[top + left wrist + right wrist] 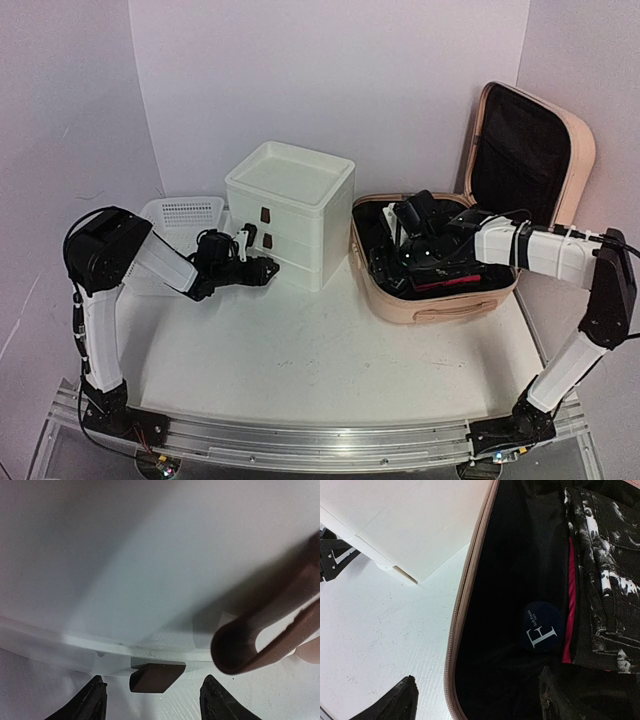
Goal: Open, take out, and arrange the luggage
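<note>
The peach-pink luggage (440,306) lies open at the right of the table, its lid (582,150) standing up with the black lining showing. Inside are black clothes, a black-and-white patterned garment (605,580) with a pink strip beside it, and a round dark-blue tin (542,627) marked with an F. My right gripper (410,240) hangs open over the left rim (465,605) of the luggage, one finger above the table and one above the lining. My left gripper (268,268) is open at the white drawer box (290,200). A brown drawer handle (156,677) sits just ahead between its fingertips.
Another brown drawer handle (260,645) shows at the right of the left wrist view, close to the drawer front. A white mesh basket (185,212) stands behind the left arm. White walls close in the back and both sides.
</note>
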Controlling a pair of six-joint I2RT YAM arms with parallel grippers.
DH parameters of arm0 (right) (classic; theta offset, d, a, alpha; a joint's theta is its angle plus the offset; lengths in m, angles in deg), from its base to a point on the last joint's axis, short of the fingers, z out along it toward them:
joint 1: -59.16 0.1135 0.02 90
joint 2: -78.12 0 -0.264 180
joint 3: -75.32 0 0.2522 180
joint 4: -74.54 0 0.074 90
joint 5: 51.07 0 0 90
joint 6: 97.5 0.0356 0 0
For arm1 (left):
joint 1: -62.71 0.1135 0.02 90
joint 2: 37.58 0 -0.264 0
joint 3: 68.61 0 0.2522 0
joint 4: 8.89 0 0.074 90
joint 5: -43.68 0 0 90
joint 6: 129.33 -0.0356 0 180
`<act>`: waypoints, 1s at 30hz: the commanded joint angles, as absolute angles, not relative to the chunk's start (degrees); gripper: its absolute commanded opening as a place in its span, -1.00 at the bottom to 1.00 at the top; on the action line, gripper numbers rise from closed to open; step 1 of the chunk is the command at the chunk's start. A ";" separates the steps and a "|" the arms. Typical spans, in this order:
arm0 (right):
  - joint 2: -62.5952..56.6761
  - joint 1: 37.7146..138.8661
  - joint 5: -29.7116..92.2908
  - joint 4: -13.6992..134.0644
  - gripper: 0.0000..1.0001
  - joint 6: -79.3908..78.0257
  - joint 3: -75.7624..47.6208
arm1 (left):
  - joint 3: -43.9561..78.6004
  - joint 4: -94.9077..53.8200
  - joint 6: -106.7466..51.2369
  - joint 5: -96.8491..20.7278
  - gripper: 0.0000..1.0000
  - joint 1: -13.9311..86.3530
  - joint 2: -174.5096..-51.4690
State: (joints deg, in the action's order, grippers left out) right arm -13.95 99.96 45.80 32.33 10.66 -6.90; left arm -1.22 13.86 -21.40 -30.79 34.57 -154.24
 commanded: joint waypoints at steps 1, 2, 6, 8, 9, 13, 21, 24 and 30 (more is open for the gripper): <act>-10.78 100.03 45.86 34.05 0.66 11.80 -6.16 | 0.94 19.00 -16.50 -26.31 0.29 36.65 -155.14; -10.74 100.03 45.75 34.06 0.66 11.95 -6.07 | 1.40 18.93 -16.03 -25.75 0.28 37.04 -155.52; -10.73 100.03 45.34 34.15 0.66 12.18 -6.02 | 2.87 18.98 -14.88 -23.44 0.21 37.40 -156.81; -10.74 100.03 45.31 34.15 0.66 12.19 -6.02 | 3.31 18.96 -14.52 -22.82 0.14 37.40 -157.31; -10.74 100.05 45.34 34.15 0.66 12.17 -6.02 | 3.43 18.94 -14.40 -22.72 0.08 37.40 -157.37; -10.80 100.03 45.23 34.23 0.66 12.19 -6.10 | 3.60 19.01 -14.24 -22.51 -0.30 37.40 -157.09; -11.21 100.04 45.57 34.41 0.66 12.19 -5.85 | 0.95 19.01 -16.22 -23.38 -0.80 37.01 -153.34; -11.80 100.03 46.34 34.50 0.67 12.22 -5.91 | -0.93 18.85 -17.04 -23.95 -0.95 36.45 -152.02; -13.93 99.54 51.01 34.09 0.68 13.72 -7.20 | -4.80 15.89 -19.64 -25.97 -1.00 35.47 -147.36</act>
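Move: The brown tab on the bottom drawer lies just beyond the left fingertips, between the open fingers: some 2 cm ahead, 1 cm right and 1 cm lower. The middle drawer's tab is about 6 cm above the bottom one. The white basket's middle sits roughly 15 cm left and 7 cm ahead of the left hand; the suitcase's is some 27 cm right and 4 cm ahead. From the right hand, the bottom tab is about 11 cm ahead, 19 cm left and 10 cm lower. Forward about 1 cm towards the drawer front, the left hand eases its open fingers around the bottom tab, rolling its left side down by some 5 to 10 degrees. It then holds its place while the fingers close fully and pinch the thin brown tab, and finally draws back just over 1 cm, rising slightly, with the tab in the fingertips. ##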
